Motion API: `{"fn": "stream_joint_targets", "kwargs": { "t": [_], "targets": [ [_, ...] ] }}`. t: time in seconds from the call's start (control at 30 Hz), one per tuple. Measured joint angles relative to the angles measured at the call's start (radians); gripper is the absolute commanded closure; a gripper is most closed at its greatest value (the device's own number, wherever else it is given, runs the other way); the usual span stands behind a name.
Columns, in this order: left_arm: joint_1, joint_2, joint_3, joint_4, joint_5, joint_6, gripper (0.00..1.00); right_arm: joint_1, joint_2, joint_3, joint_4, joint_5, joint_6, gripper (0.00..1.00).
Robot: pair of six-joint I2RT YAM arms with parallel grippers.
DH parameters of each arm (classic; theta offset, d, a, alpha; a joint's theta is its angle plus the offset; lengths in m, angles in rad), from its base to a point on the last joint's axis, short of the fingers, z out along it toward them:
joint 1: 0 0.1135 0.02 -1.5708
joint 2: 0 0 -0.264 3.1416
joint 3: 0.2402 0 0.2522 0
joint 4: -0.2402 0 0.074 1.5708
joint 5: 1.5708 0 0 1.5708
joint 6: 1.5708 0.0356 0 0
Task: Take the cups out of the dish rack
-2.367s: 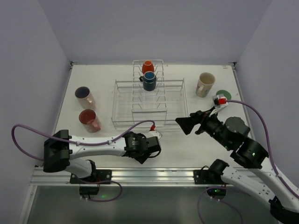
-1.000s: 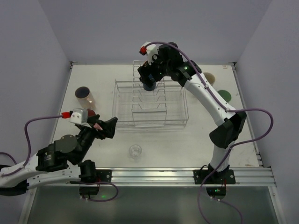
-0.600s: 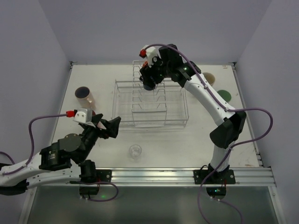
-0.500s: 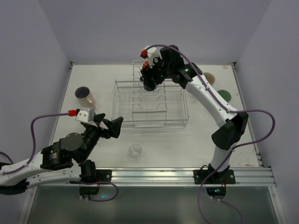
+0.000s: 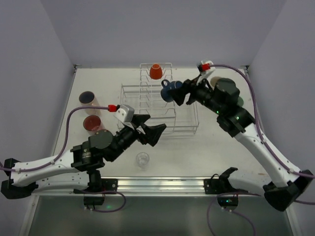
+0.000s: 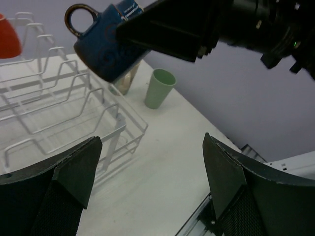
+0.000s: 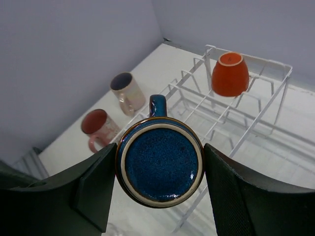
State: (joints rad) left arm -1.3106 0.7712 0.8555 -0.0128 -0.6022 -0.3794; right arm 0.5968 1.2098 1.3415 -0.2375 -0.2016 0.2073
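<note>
My right gripper (image 5: 177, 93) is shut on the dark-blue mug (image 5: 169, 91) and holds it in the air over the right part of the wire dish rack (image 5: 129, 129). In the right wrist view the mug (image 7: 160, 167) sits base-up between the fingers (image 7: 93, 189). An orange-red mug (image 5: 156, 72) rests upside down on the rack's far tines. My left gripper (image 5: 150, 130) is open and empty, in front of the rack. The left wrist view shows the blue mug (image 6: 106, 44), a mint-green tumbler (image 6: 158, 88) and part of a cream mug (image 6: 129, 81) behind it.
Two pink cups (image 5: 88, 98) (image 5: 92, 123) stand left of the rack. A small clear glass (image 5: 142, 159) stands near the front edge, just below my left gripper. White walls close in the table's back and sides.
My right gripper has lifted the dark-blue mug off the rack's tines and carried it right and nearer. My left gripper has swung right, to the rack's front.
</note>
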Motion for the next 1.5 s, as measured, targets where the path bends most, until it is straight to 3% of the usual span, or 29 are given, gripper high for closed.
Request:
{"fn": "stream_joint_targets", "kwargs": {
  "t": [0.17,0.27,0.47,0.73,0.83,0.87,0.93,0.97,1.03,1.07,1.17,1.2,1.3,1.4,1.5],
  "targets": [
    [0.136,0.166,0.071,0.139,0.238,-0.056,0.14,-0.028,-0.304,-0.367,0.224,-0.031,0.279,0.68],
    [0.209,0.233,0.09,0.191,0.315,-0.098,0.14,-0.056,-0.41,-0.497,0.292,-0.053,0.414,0.68],
    [0.217,0.301,0.117,0.239,0.41,-0.154,0.19,-0.072,-0.52,-0.582,0.361,-0.074,0.555,0.68],
    [0.217,0.325,0.136,0.275,0.466,-0.205,0.25,-0.075,-0.534,-0.642,0.488,-0.08,0.66,0.68],
    [0.224,0.326,0.136,0.282,0.483,-0.216,0.35,-0.077,-0.51,-0.646,0.528,-0.088,0.698,0.68],
    [0.224,0.326,0.136,0.289,0.492,-0.22,0.48,-0.08,-0.497,-0.648,0.553,-0.097,0.714,0.68],
    [0.23,0.329,0.135,0.303,0.5,-0.231,0.62,-0.083,-0.475,-0.653,0.616,-0.117,0.753,0.68],
    [0.233,0.332,0.135,0.311,0.503,-0.231,0.76,-0.087,-0.466,-0.659,0.653,-0.132,0.772,0.66],
    [0.235,0.333,0.135,0.331,0.519,-0.248,0.88,-0.091,-0.45,-0.671,0.72,-0.148,0.824,0.65],
    [0.235,0.332,0.135,0.348,0.53,-0.252,1.0,-0.093,-0.444,-0.675,0.748,-0.151,0.846,0.63],
    [0.227,0.317,0.134,0.373,0.546,-0.254,1.0,-0.095,-0.423,-0.692,0.828,-0.166,0.916,0.52],
    [0.225,0.313,0.132,0.372,0.546,-0.251,1.0,-0.095,-0.417,-0.697,0.846,-0.174,0.933,0.34],
    [0.224,0.309,0.128,0.362,0.541,-0.228,1.0,-0.094,-0.408,-0.709,0.871,-0.19,0.954,0.02],
    [0.222,0.311,0.134,0.327,0.538,-0.185,1.0,-0.085,-0.414,-0.723,0.827,-0.212,0.939,0.01],
    [0.214,0.341,0.206,0.19,0.522,-0.117,1.0,-0.087,-0.461,-0.717,0.704,-0.189,0.88,0.01]
  ]
}}
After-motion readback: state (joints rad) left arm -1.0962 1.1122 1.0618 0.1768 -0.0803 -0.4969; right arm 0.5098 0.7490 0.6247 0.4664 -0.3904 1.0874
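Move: Up in the right hand's fingers, the blue cup is already held near its base, its middle about 1 cm ahead and 2 cm left of that hand. From the open left hand it lies roughly 14 cm ahead, 8 cm to the right and 4 cm higher. The orange cup on the dish rack is some 18 cm ahead of the right hand, 8 cm left and 17 cm below; the clear glass is about 5 cm back from the left hand, 4 cm left and 30 cm below. Drawing the blue cup back about 10 cm and slightly right, the right hand rolls some 45 degrees, left side rising, so the mouth meets the left gripper. The left hand goes about 9 cm right while rising a little and turning clockwise, then shuts its fingers on the cup's wall at the rim, one inside the mouth; only then does the right hand open wide. ##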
